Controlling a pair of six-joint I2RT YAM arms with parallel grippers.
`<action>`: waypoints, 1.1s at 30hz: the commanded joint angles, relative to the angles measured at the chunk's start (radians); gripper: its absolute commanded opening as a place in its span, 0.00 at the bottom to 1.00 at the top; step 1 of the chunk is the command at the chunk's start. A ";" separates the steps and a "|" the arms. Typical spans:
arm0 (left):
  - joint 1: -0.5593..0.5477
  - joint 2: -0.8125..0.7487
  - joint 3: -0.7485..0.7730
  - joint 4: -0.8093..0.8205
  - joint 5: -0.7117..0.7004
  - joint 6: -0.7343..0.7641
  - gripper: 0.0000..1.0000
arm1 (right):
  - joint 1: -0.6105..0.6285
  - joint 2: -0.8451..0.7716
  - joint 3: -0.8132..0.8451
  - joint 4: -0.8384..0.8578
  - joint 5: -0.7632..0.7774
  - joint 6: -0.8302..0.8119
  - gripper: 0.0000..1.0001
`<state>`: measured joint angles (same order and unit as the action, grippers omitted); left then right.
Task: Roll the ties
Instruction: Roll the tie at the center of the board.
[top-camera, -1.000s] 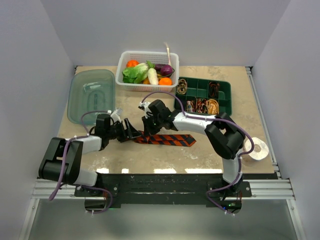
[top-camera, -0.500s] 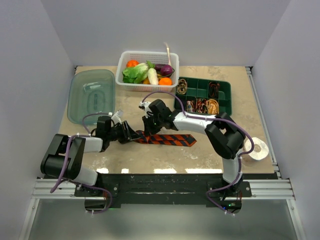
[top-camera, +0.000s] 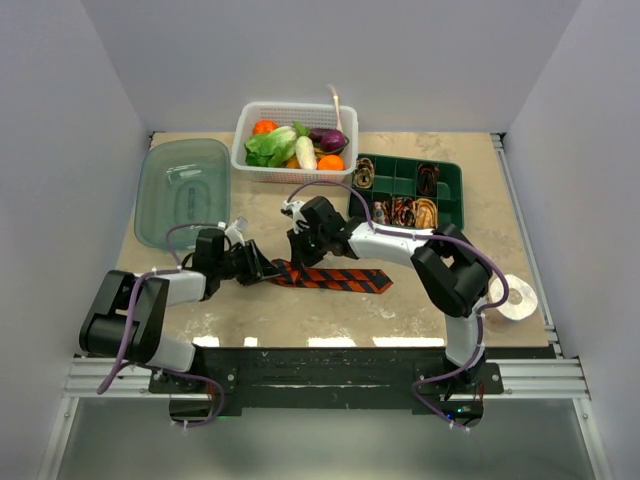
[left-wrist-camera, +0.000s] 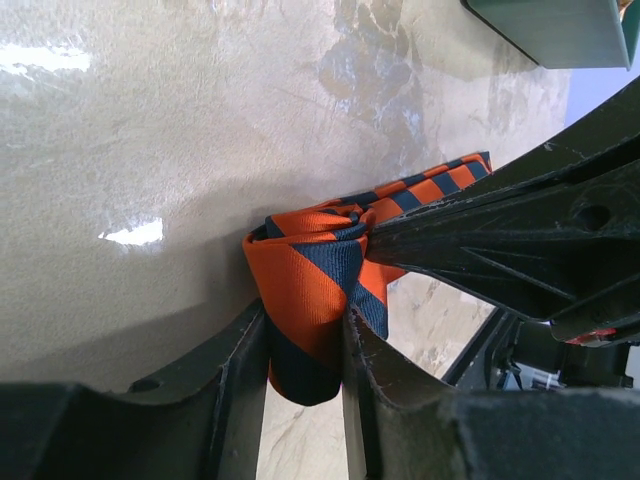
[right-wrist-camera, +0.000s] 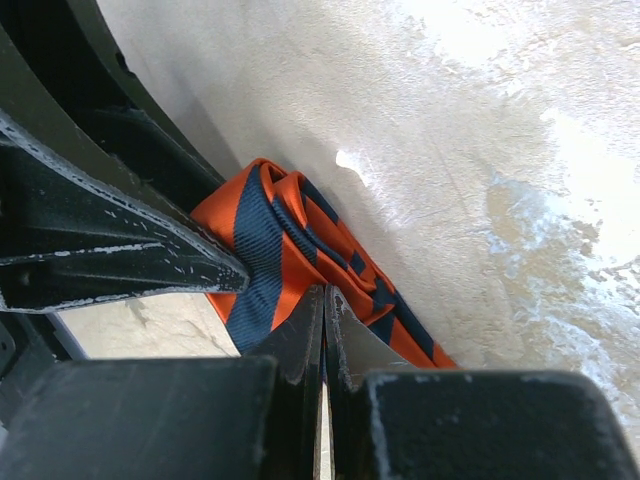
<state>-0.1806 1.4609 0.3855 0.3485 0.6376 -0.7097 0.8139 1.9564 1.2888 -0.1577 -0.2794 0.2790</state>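
Observation:
An orange-red and black striped tie (top-camera: 340, 279) lies flat on the table, its left end rolled into a small coil (left-wrist-camera: 305, 280). My left gripper (top-camera: 268, 270) is shut on that coil, with one finger pressed on each side of it (left-wrist-camera: 305, 335). My right gripper (top-camera: 298, 258) is shut, fingers together, and its tips (right-wrist-camera: 324, 298) rest on top of the tie's coil (right-wrist-camera: 285, 235) just beside the left fingers (right-wrist-camera: 110, 245). Brown and tan coiled ties (top-camera: 424, 212) sit in a green tray.
The green compartment tray (top-camera: 457, 195) stands at the back right. A white basket (top-camera: 241, 152) of vegetables is at the back centre and a clear teal tub (top-camera: 182, 190) at the back left. A white tape roll (top-camera: 517, 298) lies at the right edge.
My left gripper has closed from wide open onto the tie's rolled end. The right gripper stays shut on top of the coil, barely moved.

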 joint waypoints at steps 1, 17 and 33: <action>-0.007 -0.039 0.052 -0.074 -0.062 0.067 0.34 | -0.013 -0.057 -0.014 -0.005 0.014 -0.015 0.00; -0.008 -0.043 0.049 -0.082 -0.070 0.069 0.32 | -0.030 -0.077 -0.055 -0.063 0.114 -0.044 0.00; -0.008 -0.080 0.026 -0.025 -0.110 -0.007 0.29 | -0.028 -0.086 -0.121 -0.045 0.092 -0.046 0.00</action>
<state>-0.1867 1.4162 0.4194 0.2710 0.5671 -0.6865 0.7853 1.9060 1.1770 -0.2012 -0.1959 0.2489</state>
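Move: My shut right fingertips are against the inner, right-hand side of the tie roll, whose middle is about 3 cm to their left and 1 cm below. The flat strip runs off to the right, its middle some 11 cm right, 3 cm back and 3 cm below; the green box stands about 24 cm right and 16 cm ahead. My left hand has the roll pinched, its middle roughly 2 cm to the right and level with it. With my right fingers kept shut, I edge slightly forward, then slip off the roll and travel right about 5 cm while dropping some 2.5 cm, drawing slightly back at the end, to set the tips down on the flat strip just beyond the roll. My left hand stays put, tilting a few degrees and keeping its pinch on the roll. ##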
